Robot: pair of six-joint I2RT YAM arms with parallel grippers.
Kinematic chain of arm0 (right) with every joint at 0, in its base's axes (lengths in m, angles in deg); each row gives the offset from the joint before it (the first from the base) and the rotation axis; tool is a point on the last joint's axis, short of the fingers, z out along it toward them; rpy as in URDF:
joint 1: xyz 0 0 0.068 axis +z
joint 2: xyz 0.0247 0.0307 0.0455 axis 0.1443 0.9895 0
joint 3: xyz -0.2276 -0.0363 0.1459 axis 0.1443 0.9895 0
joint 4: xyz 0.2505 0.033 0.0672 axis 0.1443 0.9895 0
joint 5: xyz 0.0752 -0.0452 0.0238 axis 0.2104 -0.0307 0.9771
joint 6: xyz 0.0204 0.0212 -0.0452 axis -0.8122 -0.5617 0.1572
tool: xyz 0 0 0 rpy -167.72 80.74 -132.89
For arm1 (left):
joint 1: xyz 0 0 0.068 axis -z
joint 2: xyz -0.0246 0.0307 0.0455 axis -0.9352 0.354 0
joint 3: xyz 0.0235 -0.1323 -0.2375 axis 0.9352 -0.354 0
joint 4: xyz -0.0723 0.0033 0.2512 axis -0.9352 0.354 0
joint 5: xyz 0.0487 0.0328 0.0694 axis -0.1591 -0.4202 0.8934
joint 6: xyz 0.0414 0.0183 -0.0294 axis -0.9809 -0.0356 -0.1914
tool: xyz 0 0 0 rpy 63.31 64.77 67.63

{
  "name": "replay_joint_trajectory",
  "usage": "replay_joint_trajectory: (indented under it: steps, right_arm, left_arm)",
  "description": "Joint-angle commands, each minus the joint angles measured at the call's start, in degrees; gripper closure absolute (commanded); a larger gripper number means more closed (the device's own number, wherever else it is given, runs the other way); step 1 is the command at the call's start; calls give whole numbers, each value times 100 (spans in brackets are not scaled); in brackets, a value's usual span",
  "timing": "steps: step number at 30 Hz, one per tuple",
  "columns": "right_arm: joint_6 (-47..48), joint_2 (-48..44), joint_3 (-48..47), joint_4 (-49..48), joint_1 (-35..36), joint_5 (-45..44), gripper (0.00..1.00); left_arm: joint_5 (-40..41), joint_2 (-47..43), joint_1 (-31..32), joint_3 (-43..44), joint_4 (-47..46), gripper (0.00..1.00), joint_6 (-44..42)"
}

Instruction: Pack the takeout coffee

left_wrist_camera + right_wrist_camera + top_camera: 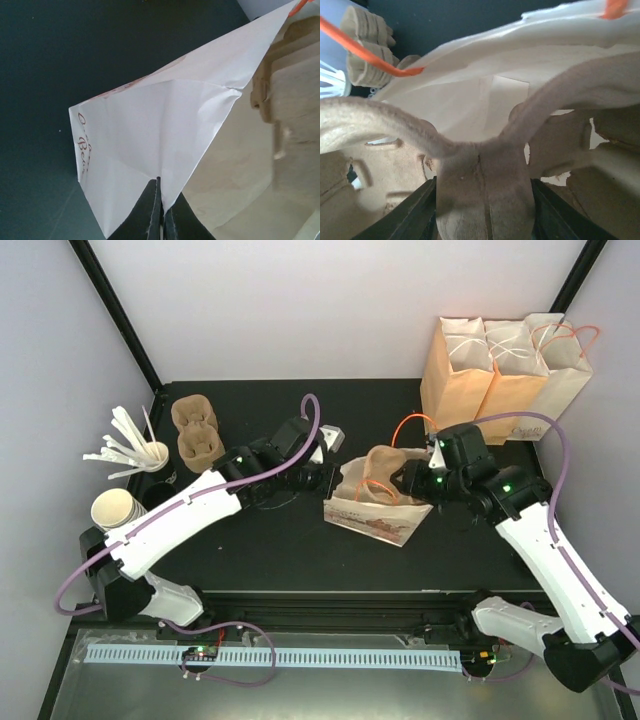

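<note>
A white paper bag point(375, 520) with red print stands upright mid-table, mouth facing up. My left gripper point(332, 480) is shut on the bag's left rim; in the left wrist view the fingers point(161, 187) pinch the white paper point(150, 130). My right gripper point(405, 480) is shut on a brown pulp cup carrier point(385, 465) at the bag's mouth. In the right wrist view the carrier's centre post point(480, 185) fills the gap between the jaws, with the bag's inside point(470, 100) beyond. The takeout coffee is hidden or out of view.
Three tan paper bags point(505, 365) stand at the back right. A stack of pulp carriers point(197, 430) sits back left. A cup of white sticks point(140, 450) and a stack of white cups point(115, 510) are at the left edge.
</note>
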Motion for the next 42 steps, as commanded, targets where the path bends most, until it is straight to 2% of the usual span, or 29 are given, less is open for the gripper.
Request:
replay_joint_trajectory:
  steps: [1,11,21,26,32,34,36,40,42]
  right_arm:
    - [-3,112,-113,296,414,-688,52]
    - [-16,572,-130,499,1012,-1426,50]
    - [105,1162,-25,675,1030,-2043,48]
    - [64,1386,2,558,1031,-1939,48]
    - [182,1547,160,200,1029,-1794,48]
    - [337,1558,256,119,1028,-1698,48]
    - [586,1503,414,-37,1035,-1580,49]
    - [1114,1396,667,-160,1036,-1657,49]
    - [1343,1407,692,-110,1041,-1681,50]
  left_arm:
    - [462,-230,161,-282,-608,98,710]
    - [972,-381,565,-687,-1243,97,1741]
    - [2138,-736,1124,-1084,-1643,96,2173]
    - [2537,-795,1418,-1168,-1702,95,2510]
    - [2483,-791,1589,-1245,-1825,93,2979]
    - [2462,-803,1627,-1281,-1864,87,3066]
    - [2417,-808,1644,-1322,-1942,74,2996]
    - [2687,-808,1571,-1296,-1837,46,2254]
    - [2317,-983,1308,-1237,-1736,41,1820]
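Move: My right hand still holds the cup tray in the mouth of the paper bag. The middle of that bag lies about 4 cm to this hand's left, level with it fore and aft, some 12 cm below. My left hand still pinches the bag's left rim, with the bag's middle roughly 9 cm to its right and 12 cm down. The nearest brown bag stands about 24 cm ahead and 16 cm right of my right hand, its middle also some 12 cm lower. I lower the tray about 11 cm down into the bag with my right hand, keeping my grip and tipping the fingers some 25 degrees to point more steeply down. Meanwhile my left hand draws the pinched rim back and to the right, about 4 cm in all, turning some 20 degrees counter-clockwise, then opens at the end and lets go of the rim. ##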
